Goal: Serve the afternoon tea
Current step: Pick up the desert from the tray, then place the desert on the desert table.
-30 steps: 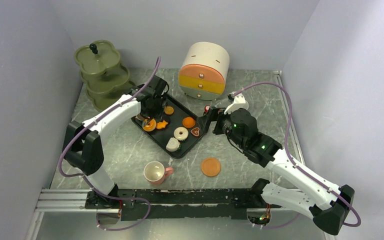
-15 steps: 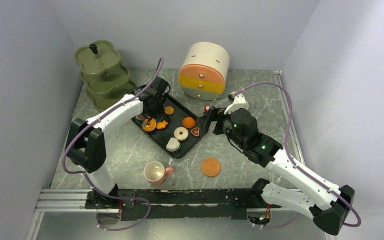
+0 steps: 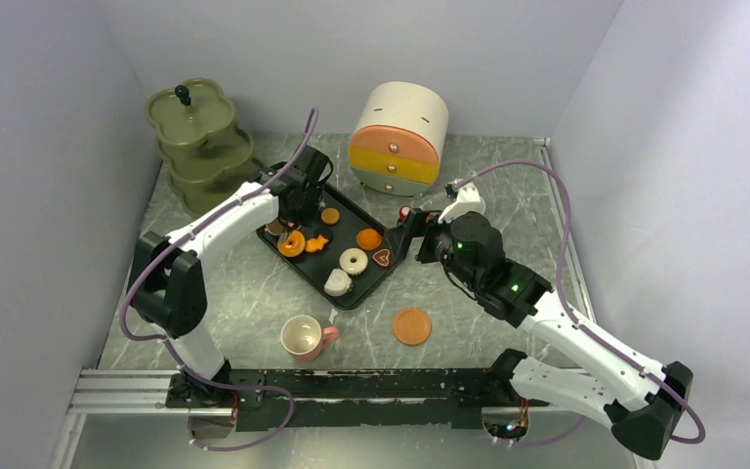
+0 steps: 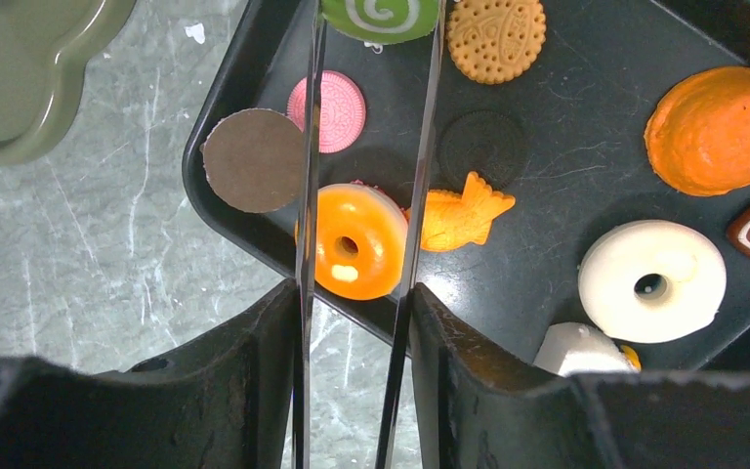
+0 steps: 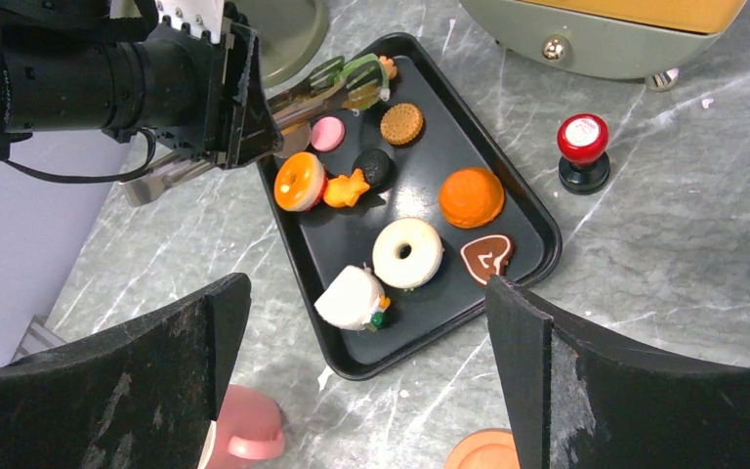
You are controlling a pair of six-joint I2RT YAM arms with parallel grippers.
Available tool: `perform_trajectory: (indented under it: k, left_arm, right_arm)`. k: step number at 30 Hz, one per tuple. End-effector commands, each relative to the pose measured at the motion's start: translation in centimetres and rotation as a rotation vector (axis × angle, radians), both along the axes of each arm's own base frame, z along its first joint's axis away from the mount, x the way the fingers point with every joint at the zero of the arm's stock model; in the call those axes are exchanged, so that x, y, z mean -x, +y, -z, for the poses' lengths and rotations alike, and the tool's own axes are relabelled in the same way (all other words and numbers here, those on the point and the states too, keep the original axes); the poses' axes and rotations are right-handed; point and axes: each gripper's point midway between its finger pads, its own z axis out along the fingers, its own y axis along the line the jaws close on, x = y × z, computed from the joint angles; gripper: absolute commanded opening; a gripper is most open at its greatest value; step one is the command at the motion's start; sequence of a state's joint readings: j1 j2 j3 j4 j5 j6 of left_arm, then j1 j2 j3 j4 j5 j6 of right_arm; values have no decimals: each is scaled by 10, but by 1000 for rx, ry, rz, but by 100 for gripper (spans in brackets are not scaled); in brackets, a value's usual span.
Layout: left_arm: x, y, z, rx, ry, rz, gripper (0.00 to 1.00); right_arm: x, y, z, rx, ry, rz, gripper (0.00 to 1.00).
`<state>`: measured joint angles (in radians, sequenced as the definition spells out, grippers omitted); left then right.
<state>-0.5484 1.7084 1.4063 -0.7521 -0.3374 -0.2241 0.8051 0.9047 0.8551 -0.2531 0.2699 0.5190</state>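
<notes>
My left gripper (image 3: pixel 298 200) is shut on a pair of thin tongs (image 4: pixel 305 195), whose blades run forward from between its fingers (image 4: pixel 254 362). The blade tips bracket the green swirl roll (image 4: pixel 379 14) at the far corner of the black tray (image 3: pixel 311 266). Whether the roll is off the tray I cannot tell. Under the blades lie the orange doughnut (image 4: pixel 352 241) and a fish cookie (image 4: pixel 461 215), with the white doughnut (image 4: pixel 652 280) to the right. My right gripper (image 3: pixel 412 234) hangs open by the tray's right edge. On the table near the arm bases are the pink cup (image 3: pixel 303 337) and an orange saucer (image 3: pixel 411 325).
The olive tiered stand (image 3: pixel 200 142) is at the back left, close to the left arm. A round drawer cabinet (image 3: pixel 398 137) stands at the back centre. A red-topped stamp (image 5: pixel 583 151) sits just right of the tray. Walls enclose three sides.
The left gripper has squeezed the tongs, bringing the blades closer together, and has edged slightly toward the tray's far corner. The right arm has not moved.
</notes>
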Motion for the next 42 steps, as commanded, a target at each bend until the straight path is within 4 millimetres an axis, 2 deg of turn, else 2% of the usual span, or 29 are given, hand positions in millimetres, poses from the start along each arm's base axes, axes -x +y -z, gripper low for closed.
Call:
perform_trajectory:
  k: [1, 9, 23, 29, 36, 42]
  left_arm:
    - [-4, -4, -35, 38, -80, -2, 45]
    - [5, 4, -78, 65, -131, -36, 43]
    - [-8, 25, -187, 39, -313, -122, 43]
    - [-14, 50, -228, -29, -417, -206, 44]
    - [-31, 86, -251, -29, -483, -293, 45]
    - [-50, 114, -243, -51, -479, -348, 44]
  right_arm:
    - [0, -3, -18, -37, -35, 11, 94]
    - [3, -2, -13, -54, -28, 1, 94]
    - [4, 2, -16, -69, -29, -16, 94]
    - [5, 2, -17, -75, -30, -22, 94]
    - [6, -1, -20, -76, -38, -15, 94]
    - [7, -2, -16, -75, -23, -11, 94]
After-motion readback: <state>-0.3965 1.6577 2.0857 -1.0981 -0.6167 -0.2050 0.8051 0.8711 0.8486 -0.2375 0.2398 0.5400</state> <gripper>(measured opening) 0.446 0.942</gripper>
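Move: Ahead and to the left of the left hand stands the green tiered stand, about 14 cm each way, its middle roughly 3 cm lower. The green swirl dessert, already pinched in the held tongs, sits some 8 cm ahead, 4 cm right and 8 cm below; the orange donut lies straight beneath by about 10 cm, and the brown disc 4 cm farther out and 3 cm left of that donut at the same height. From the right hand the stand is roughly 25 cm ahead, 34 cm left and 16 cm down. Raising the green swirl dessert from the tray in the tongs, the left hand climbs nearly straight up by about 24 cm, then levels off and swings some 10 cm left with a little forward, closing sideways on the tiered stand from above. The wrist tips the fingers up some 25 degrees and turns counter-clockwise in the swing, while the gripper keeps its squeeze on the tongs. ##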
